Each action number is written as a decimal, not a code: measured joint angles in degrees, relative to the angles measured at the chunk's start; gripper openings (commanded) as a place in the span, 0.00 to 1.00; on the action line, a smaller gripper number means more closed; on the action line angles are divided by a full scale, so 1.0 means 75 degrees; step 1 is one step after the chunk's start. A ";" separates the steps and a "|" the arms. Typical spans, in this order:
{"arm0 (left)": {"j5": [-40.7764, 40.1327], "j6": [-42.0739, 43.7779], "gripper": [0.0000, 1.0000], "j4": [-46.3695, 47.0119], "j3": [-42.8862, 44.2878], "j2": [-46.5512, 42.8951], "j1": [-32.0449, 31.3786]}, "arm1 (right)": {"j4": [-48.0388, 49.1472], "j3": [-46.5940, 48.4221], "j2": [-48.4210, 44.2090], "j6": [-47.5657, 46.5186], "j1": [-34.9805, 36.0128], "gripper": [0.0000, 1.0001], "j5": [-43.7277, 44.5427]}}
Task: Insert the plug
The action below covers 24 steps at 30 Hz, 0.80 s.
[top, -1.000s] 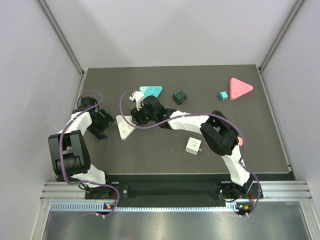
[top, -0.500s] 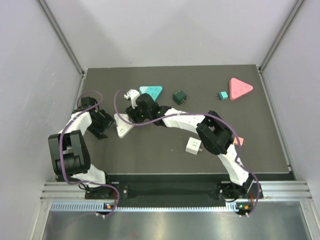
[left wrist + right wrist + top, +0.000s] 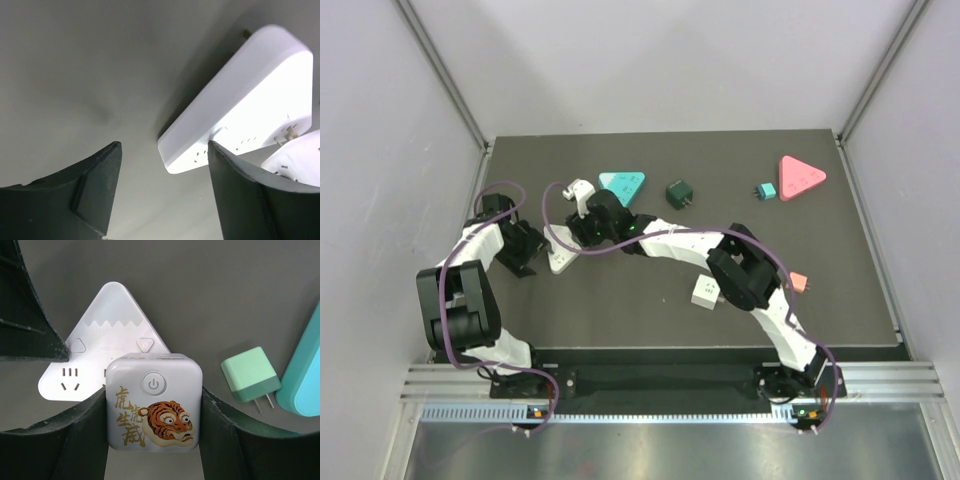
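Note:
My right gripper (image 3: 154,440) is shut on the plug (image 3: 154,402), a white cube with a tiger print and a power button. Under it lies the white triangular power strip (image 3: 95,360), with the plug over its right side. In the left wrist view the plug's prongs (image 3: 288,132) reach the strip's face (image 3: 240,110); whether they sit in the slots I cannot tell. My left gripper (image 3: 165,147) is open, low on the table, with the strip's near corner between its fingertips. From above, the plug (image 3: 582,190) and strip (image 3: 560,260) lie left of centre.
A mint plug (image 3: 250,374) and a teal triangular strip (image 3: 306,385) lie just right of the held plug. Elsewhere on the dark table (image 3: 620,310) are a dark green plug (image 3: 679,193), a small teal plug (image 3: 766,190), a pink triangular strip (image 3: 800,177) and a white cube plug (image 3: 705,292).
The right arm has carried the plug to the left, over the white strip. The strip has slid a little to the left. The left gripper's jaws have narrowed slightly.

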 measured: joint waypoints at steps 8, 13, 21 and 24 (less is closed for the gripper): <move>0.0090 0.0044 0.46 -0.0035 0.0058 0.0000 0.0000 | -0.0108 0.0192 0.0108 0.0085 0.0047 0.00 0.0169; 0.0070 0.0052 0.38 -0.0251 0.0568 0.0000 0.0000 | -0.0105 0.0105 0.0050 0.0090 0.0050 0.00 0.0187; -0.0417 -0.0125 0.00 -0.0286 0.1883 0.0323 0.0067 | -0.0166 -0.0195 -0.0143 0.0073 0.0050 0.00 0.0195; -0.0347 -0.0224 0.00 -0.0163 0.2465 0.1023 0.0079 | -0.0224 -0.0230 -0.0175 0.0064 0.0050 0.00 0.0195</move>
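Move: From the left hand, hovering open beside the white power strip, the strip's middle is roughly 7 cm right, 1 cm ahead and 2 cm lower; the held tiger plug is about 11 cm right and 2 cm ahead, the mint plug 16 cm right and 9 cm ahead. For the right hand, already gripping the tiger plug, the strip is some 4 cm left, 1 cm back and 5 cm below; the mint plug stands about 7 cm ahead and 4 cm right. Forward and upward the left hand sweeps, about 8 cm out and 5 cm up, drifting some 3 cm left and away from the power strip, while its wide-open fingers shut completely on nothing and its wrist tips them slightly forward. The right hand keeps its grip on the tiger plug at the strip's near-right side, then eases it about 1 cm right and slightly back, away from the strip. ##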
